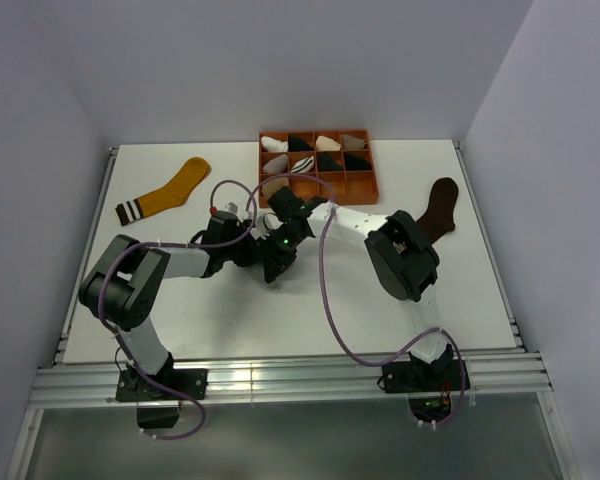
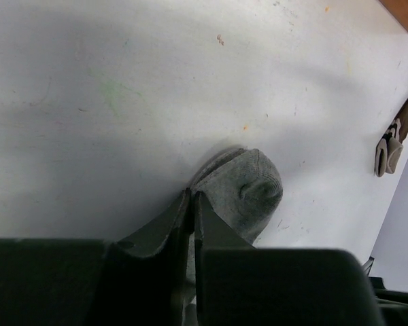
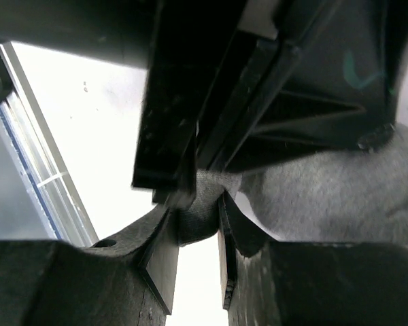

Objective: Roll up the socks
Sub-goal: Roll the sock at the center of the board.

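The grey sock (image 2: pixel 248 193) lies bunched on the white table in the left wrist view. My left gripper (image 2: pixel 192 197) is shut on its near edge, with fabric showing in the narrow gap between the jaws. My right gripper (image 3: pixel 197 210) is shut on a fold of the same grey sock (image 3: pixel 326 197), just under the left gripper's black body (image 3: pixel 190 102). From above, both grippers (image 1: pixel 265 262) (image 1: pixel 285 240) meet at mid-table and hide this sock. The mustard-yellow sock (image 1: pixel 170 190) lies flat at the far left. The dark brown sock (image 1: pixel 441 208) lies flat at the far right.
An orange divided tray (image 1: pixel 372 165) holding small white, black and beige bundles stands at the back centre, just behind the grippers. The brown sock's striped cuff (image 2: pixel 389 153) shows at the right edge of the left wrist view. The table's metal rail (image 3: pixel 41 183) runs along the near side.
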Action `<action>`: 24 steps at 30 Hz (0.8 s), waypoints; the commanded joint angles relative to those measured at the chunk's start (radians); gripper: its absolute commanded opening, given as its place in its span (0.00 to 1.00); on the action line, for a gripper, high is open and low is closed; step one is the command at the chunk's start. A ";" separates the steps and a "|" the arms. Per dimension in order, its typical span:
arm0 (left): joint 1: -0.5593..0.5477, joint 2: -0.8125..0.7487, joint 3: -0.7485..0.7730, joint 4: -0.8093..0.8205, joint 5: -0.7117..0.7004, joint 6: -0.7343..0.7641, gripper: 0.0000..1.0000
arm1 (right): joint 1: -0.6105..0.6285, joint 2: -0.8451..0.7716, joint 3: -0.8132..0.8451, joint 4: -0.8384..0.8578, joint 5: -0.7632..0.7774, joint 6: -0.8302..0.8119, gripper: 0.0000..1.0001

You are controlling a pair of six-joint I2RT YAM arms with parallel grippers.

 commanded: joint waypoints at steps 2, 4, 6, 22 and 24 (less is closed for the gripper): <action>-0.019 0.010 -0.010 -0.074 -0.015 0.012 0.14 | 0.023 0.050 -0.019 0.066 -0.074 -0.033 0.00; -0.019 0.007 -0.013 -0.071 -0.018 0.009 0.16 | 0.019 0.082 -0.028 0.074 -0.079 -0.027 0.00; -0.019 0.002 -0.022 -0.062 -0.024 0.003 0.19 | 0.018 0.099 -0.053 0.097 -0.083 -0.012 0.00; 0.010 -0.165 0.004 -0.249 -0.257 -0.094 0.53 | -0.001 0.061 -0.163 0.173 -0.034 0.081 0.00; 0.019 -0.202 -0.007 -0.267 -0.277 -0.117 0.59 | 0.001 0.059 -0.162 0.176 -0.025 0.088 0.00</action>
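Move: The left fingers sit almost shut at the edge of the grey sock, whose bunched middle lies about 3 cm back, 2 cm to the right and 1 cm below. The right fingers already grip the near part of the sock; that middle is some 3 cm ahead of them, 1 cm left and 2 cm lower. From the left hand, the sock box is about 22 cm ahead and 15 cm right, the mustard sock about 17 cm ahead and 22 cm left. The right hand keeps its pinch on the near part of the grey sock and brings it down about 2 cm and a little back and left towards the board, tipping slightly, then holds there. The left hand first stays put while its fingers start to open, then lets go of the sock's edge and draws away some 3.5 cm to the left, rising about 1.5 cm and turning some 10 degrees counter-clockwise as the fingers spread to a bit over half open. ##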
